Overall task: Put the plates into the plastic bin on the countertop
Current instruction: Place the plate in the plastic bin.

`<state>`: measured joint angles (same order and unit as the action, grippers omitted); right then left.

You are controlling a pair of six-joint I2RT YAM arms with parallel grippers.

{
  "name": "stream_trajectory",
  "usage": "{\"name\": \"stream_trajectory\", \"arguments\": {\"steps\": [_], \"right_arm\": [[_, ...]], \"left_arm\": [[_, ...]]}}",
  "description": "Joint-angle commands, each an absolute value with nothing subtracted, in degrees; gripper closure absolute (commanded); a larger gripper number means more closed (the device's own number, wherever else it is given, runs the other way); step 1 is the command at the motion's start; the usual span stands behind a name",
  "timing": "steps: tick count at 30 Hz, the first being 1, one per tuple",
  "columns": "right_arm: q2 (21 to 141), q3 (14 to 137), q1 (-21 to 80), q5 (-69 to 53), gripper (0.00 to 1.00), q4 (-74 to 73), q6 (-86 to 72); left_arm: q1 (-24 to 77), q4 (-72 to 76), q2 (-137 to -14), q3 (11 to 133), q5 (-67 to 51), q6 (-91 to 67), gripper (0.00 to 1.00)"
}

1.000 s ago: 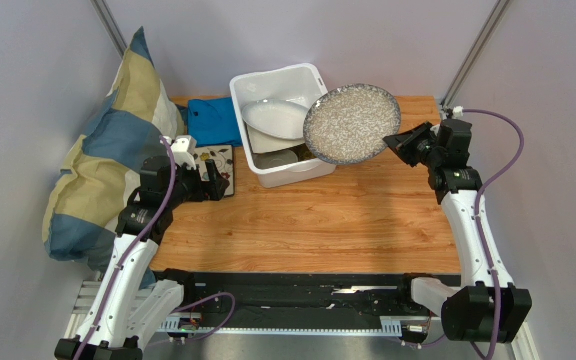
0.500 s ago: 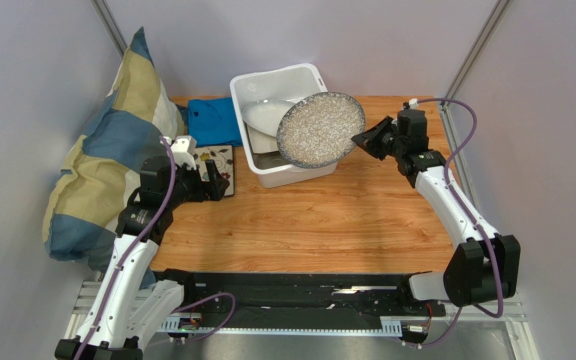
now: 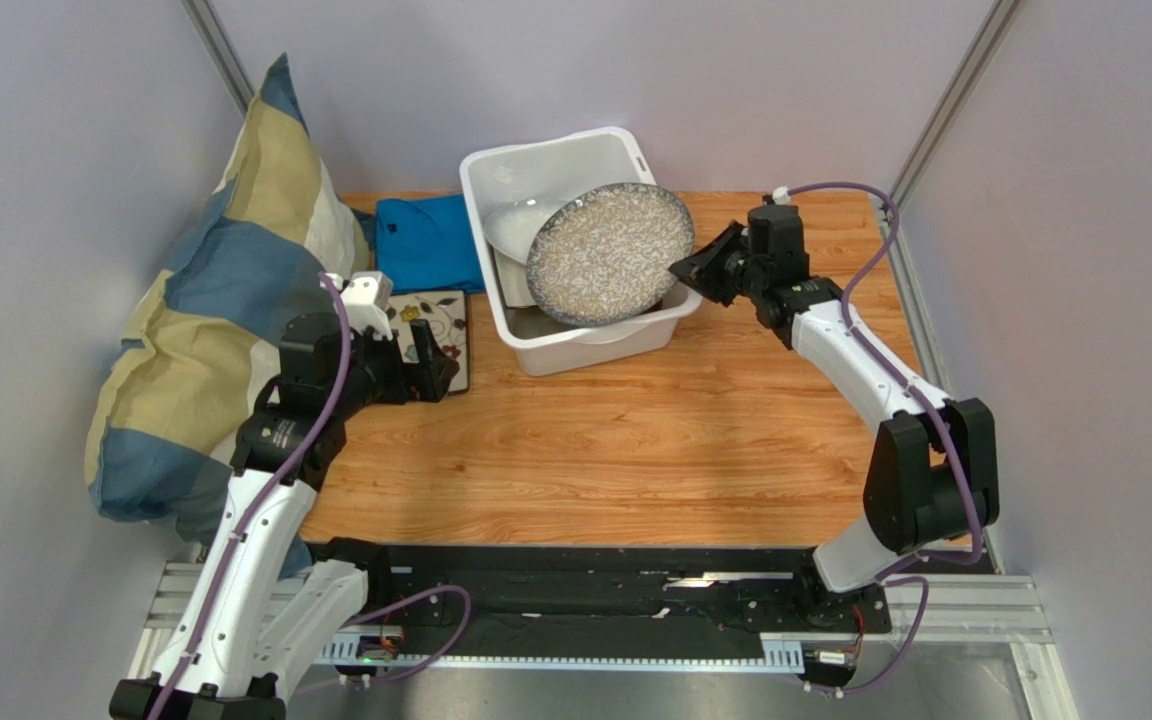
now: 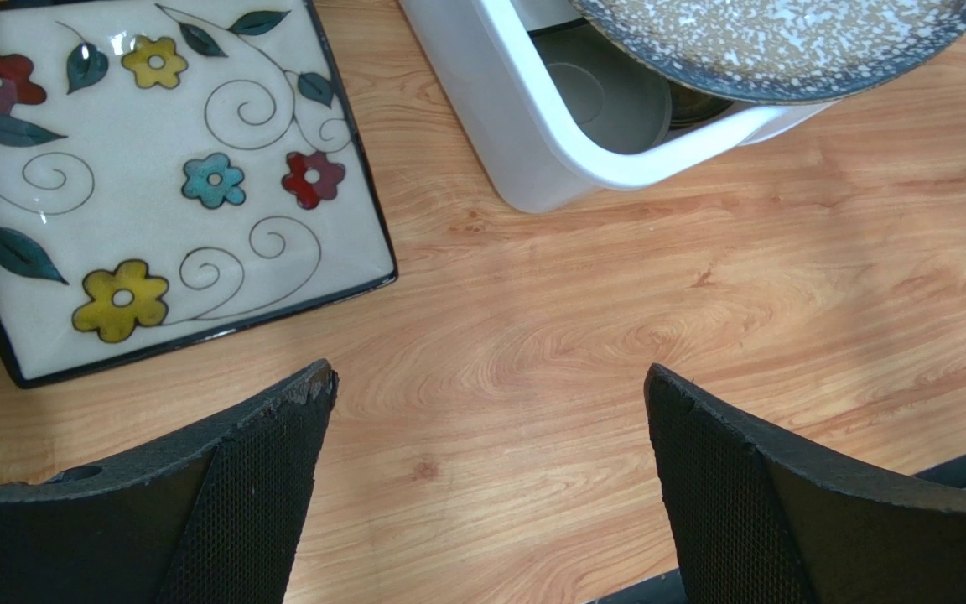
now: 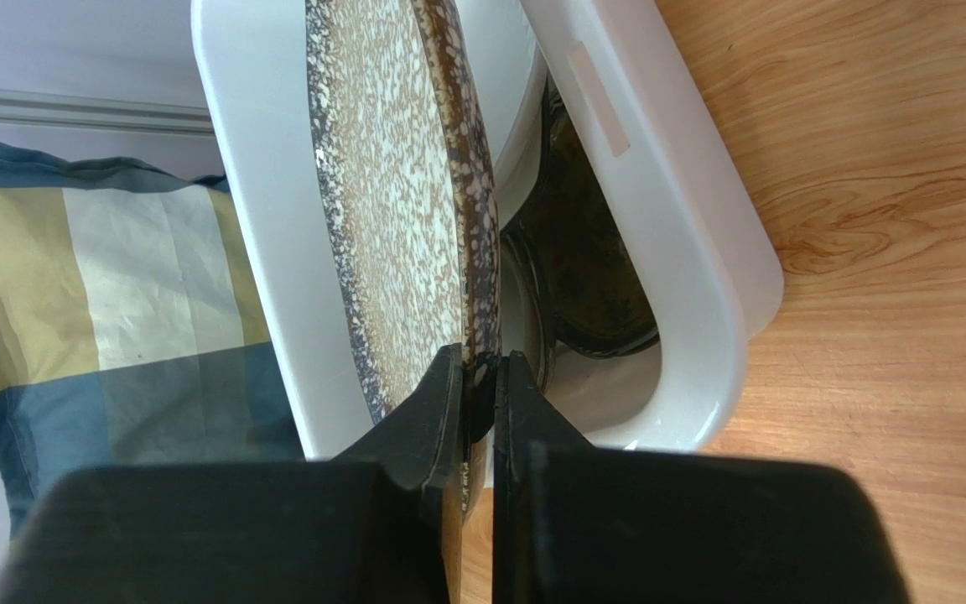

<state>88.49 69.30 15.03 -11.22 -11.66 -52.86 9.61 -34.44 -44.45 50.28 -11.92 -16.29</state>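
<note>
My right gripper (image 3: 687, 270) (image 5: 483, 365) is shut on the rim of the large grey-speckled round plate (image 3: 609, 252) (image 5: 387, 176), holding it tilted over the white plastic bin (image 3: 564, 356) (image 5: 690, 252). The bin holds a white oval platter (image 3: 504, 225) and dark small plates (image 5: 589, 252) under the speckled one. The floral square plate (image 3: 438, 333) (image 4: 135, 176) lies flat on the countertop (image 3: 657, 435) left of the bin. My left gripper (image 3: 432, 369) (image 4: 488, 390) hangs open over bare wood just beside that plate, with nothing between its fingers.
A folded blue cloth (image 3: 425, 240) lies at the back left beside the bin. A large blue and yellow pillow (image 3: 207, 300) leans against the left wall, overhanging the countertop's left edge. Metal frame posts stand at both back corners.
My right arm has carried the speckled plate leftward from beside the bin to over its opening, tilting it lower. The left arm has not moved.
</note>
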Motion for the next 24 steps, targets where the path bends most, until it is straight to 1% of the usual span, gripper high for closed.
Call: {"name": "stream_trajectory", "arguments": {"steps": [1,12,20,24], "right_arm": [[88.15,76.64,16.61,-14.5,1.0,6.06,-56.95],[96.32,79.63,20.12,-14.41,1.0,4.31,-55.99],[99.31,79.01,21.27,-13.54,1.0,2.2,-54.06],[100.89,79.63,21.97,-12.74,1.0,-1.48,-51.95]], "left_arm": [[9.23,-32.61,-43.59,50.01,-12.22,-15.91,0.04],[9.23,-32.52,-43.68,50.01,-12.39,-15.91,0.04],[9.23,-32.43,-43.77,50.01,-12.57,-16.0,0.04],[9.23,-32.43,-43.77,50.01,-12.57,-16.0,0.04]]}}
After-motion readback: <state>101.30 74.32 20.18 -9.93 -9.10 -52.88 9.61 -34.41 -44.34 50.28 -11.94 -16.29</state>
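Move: The right hand already holds the speckled plate by its right rim; the plate's middle lies about 10 cm to the hand's left and 4 ahead, nearly at its height. The bin's middle is some 11 cm ahead, 14 to the left and 14 below. In the bin, the white oval dish lies about 14 ahead, 18 left, and the amber plate about 5 ahead, 8 left. From the left hand the bin's middle is roughly 28 cm ahead and 22 right. Lower the right gripper about 6 cm while carrying the speckled plate about 5 cm left into the bin, easing forward some 2 cm early on. Once the sideways travel is done, go on almost straight down beside the bin's right wall. Keep the rim pinched and the wrist nearly steady. ##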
